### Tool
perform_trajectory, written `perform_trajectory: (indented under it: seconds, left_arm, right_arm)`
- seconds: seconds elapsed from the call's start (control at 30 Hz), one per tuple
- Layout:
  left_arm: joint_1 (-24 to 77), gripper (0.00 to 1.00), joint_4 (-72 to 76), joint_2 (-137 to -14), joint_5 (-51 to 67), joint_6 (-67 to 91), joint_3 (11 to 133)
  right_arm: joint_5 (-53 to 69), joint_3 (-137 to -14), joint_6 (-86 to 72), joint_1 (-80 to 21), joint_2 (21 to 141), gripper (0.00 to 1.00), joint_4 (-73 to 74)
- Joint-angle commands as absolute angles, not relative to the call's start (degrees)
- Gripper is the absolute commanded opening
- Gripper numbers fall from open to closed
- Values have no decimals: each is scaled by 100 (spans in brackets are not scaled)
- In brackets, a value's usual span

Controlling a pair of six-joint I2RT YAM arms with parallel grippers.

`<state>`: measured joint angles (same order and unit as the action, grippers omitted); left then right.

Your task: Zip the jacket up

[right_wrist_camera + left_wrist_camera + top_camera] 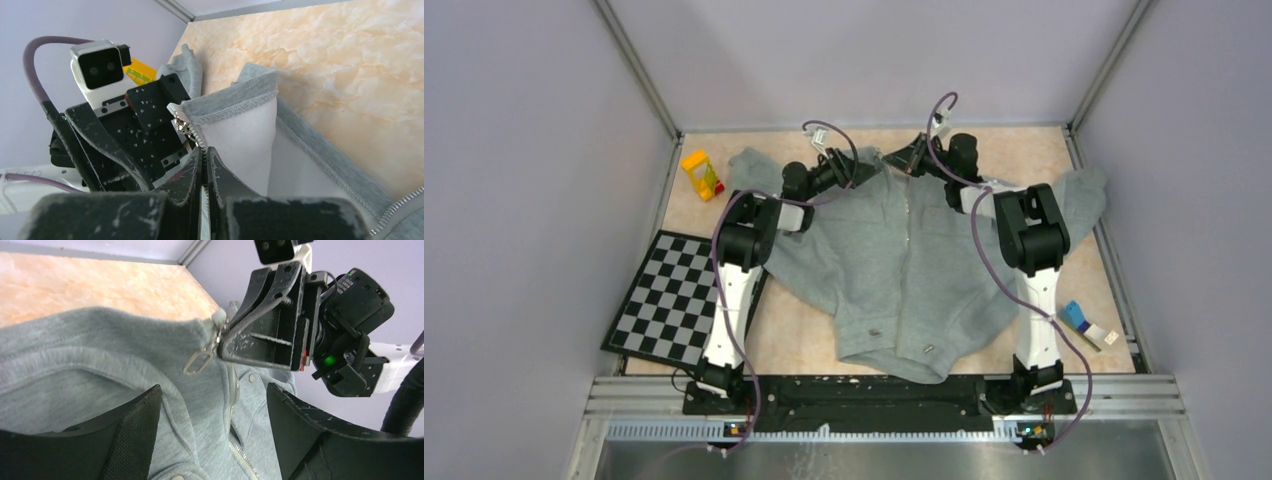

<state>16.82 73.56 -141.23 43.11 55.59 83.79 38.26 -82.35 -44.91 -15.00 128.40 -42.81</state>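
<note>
The grey fleece jacket (904, 270) lies spread on the table, collar at the far end. Its centre zipper (234, 390) runs up to the collar, and the metal pull tab (198, 361) hangs near the collar's top edge. My right gripper (912, 158) is shut on the collar edge at the zipper tape, which shows in the right wrist view (205, 152) and from the left wrist view (260, 320). My left gripper (214, 390) is open just above the jacket's chest, its fingers (135, 435) either side of the zipper; it holds nothing. It sits by the middle of the collar (862, 170).
A yellow box (702, 175) stands at the far left. A checkerboard (674, 295) lies at the left by the left arm. A small blue and white object (1086, 322) lies at the near right. Enclosure walls ring the table.
</note>
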Motion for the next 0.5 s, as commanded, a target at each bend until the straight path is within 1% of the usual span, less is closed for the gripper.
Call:
perform_trajectory:
  seconds: [0.0,0.1,0.33,0.4,0.47]
  left_arm:
    - [1652,77,8052,-14055,4198,5895,8746]
    - [1652,74,8115,-14185,4141,6037,8906]
    - [1652,55,7854,-14351,3922,6155,9140]
    - [1652,55,7787,-14365,3873,6163,9118]
    - [1652,59,7698,-14344,3855,6138,9100]
  right_arm:
    - [4010,-8233,-4653,-1559,12724,0,-4825]
    - [4022,-8204,-4683,-1558,12735,0,-4890]
    - [4056,-8122,-4761,-1556,12722,0,-5072]
    - [4063,-8113,-4763,-1559,12721,0,-5080]
    - [4056,-8098,-4759,-1558,12710,0,-5091]
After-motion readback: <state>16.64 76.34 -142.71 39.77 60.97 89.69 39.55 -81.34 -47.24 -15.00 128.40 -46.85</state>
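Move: The zipper pull hangs off the slider beyond my open left fingers, about 3 cm ahead, 3 cm right and 4 cm above my left hand. My right fingertips are about 2 cm ahead of my left hand, 5 cm right and 3 cm up. The collar corner is 4 cm ahead, 4 cm right and 4 cm up. From my right hand the pull is 2 cm left, level fore and aft, 1 cm higher. I raise my left hand about 4 cm until the zipper pull comes level between its fingertips, edging some 2 cm forward too and tipping the fingers up by about 5 degrees. On the way I narrow the wide-open fingers by roughly a third, without shutting them on the pull. My right hand nearly stays in place, still pinching the zip at the collar. ##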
